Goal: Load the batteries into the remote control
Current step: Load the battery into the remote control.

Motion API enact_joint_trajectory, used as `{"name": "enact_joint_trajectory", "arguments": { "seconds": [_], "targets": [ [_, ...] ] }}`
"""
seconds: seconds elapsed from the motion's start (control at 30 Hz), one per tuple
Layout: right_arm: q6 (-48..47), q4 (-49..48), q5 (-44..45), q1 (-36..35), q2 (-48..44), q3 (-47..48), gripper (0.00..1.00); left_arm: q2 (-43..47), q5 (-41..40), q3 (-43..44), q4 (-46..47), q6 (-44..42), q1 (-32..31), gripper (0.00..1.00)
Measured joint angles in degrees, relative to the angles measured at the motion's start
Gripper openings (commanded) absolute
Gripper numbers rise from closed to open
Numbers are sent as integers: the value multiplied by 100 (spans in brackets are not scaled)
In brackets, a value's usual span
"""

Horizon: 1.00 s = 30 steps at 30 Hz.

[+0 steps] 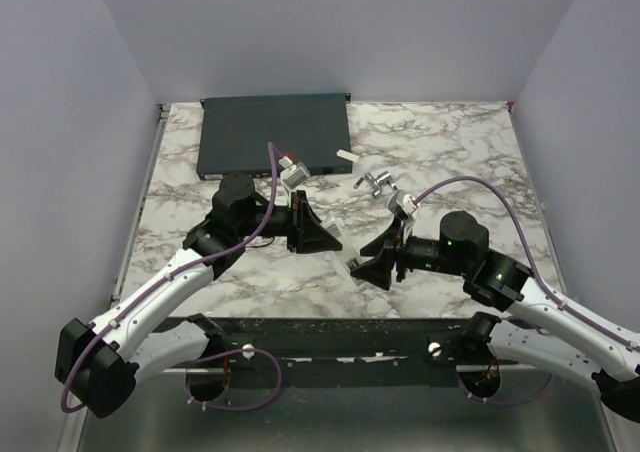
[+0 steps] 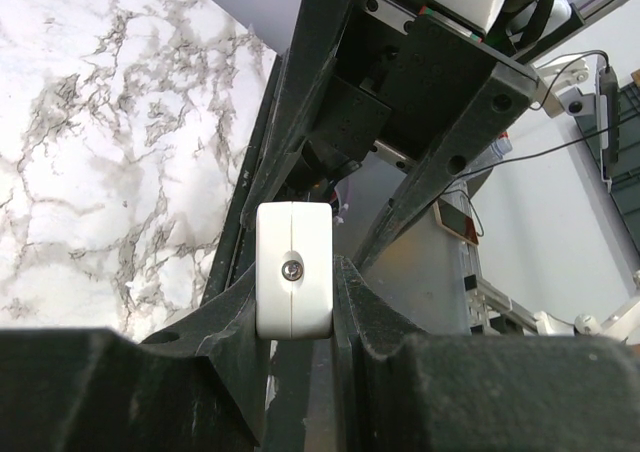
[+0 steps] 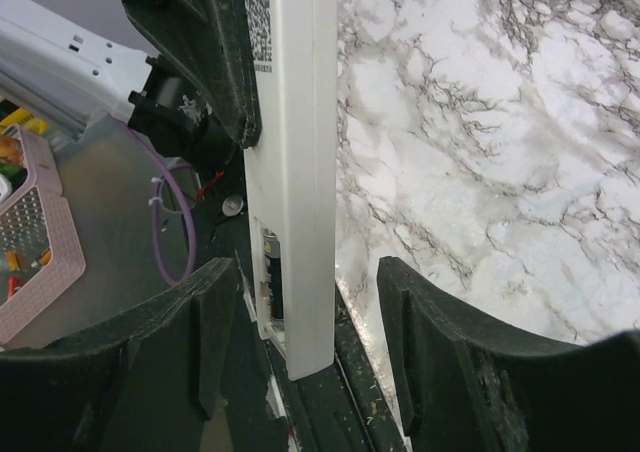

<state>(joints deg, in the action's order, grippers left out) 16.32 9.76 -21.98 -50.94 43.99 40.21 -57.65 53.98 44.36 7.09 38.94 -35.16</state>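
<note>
My left gripper (image 1: 325, 237) (image 2: 295, 302) is shut on one end of the white remote control (image 2: 294, 270), holding it high above the table. In the right wrist view the remote control (image 3: 300, 152) runs as a long white bar. Its back compartment is uncovered, and one dark battery (image 3: 273, 277) sits inside it. My right gripper (image 1: 372, 264) (image 3: 305, 342) is open and straddles the remote's free end, with a gap on both sides. A small white piece (image 1: 346, 155) lies on the marble by the box.
A large flat dark-grey box (image 1: 275, 132) lies at the back left of the marble table (image 1: 470, 162). A black rail (image 1: 330, 337) runs along the near edge. A pink basket (image 3: 30, 242) shows off the table in the right wrist view.
</note>
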Motion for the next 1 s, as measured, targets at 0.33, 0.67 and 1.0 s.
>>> {"name": "enact_joint_trajectory", "arguments": {
  "seconds": [0.33,0.67,1.0],
  "targets": [
    [-11,-24,-11,-2,42,-22,60,35,2,0,2,0,-11,0],
    [-9,-39,-22,-2,94,-26,53,44,4,0,2,4,-11,0],
    [22,-125,-138,-2,188,-26,40,46,2,0,0,-2,-11,0]
  ]
}}
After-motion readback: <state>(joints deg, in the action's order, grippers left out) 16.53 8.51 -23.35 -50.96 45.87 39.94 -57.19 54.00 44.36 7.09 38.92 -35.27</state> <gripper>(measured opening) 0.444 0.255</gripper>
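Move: The remote control's open battery compartment, held up by the left gripper, lies about 2 cm left of the right hand point, 1 cm back and level with it. The left fingertips gripping the remote are some 6 cm farther out, 7 cm left and 4 cm above the right hand; silver pieces lie about 18 cm ahead, 4 cm right and 18 cm below. From the left hand the compartment is roughly 7 cm back, 5 cm right and 4 cm lower. Right fingers close by about a third around the remote's battery end, edging under 1 cm left and down. ##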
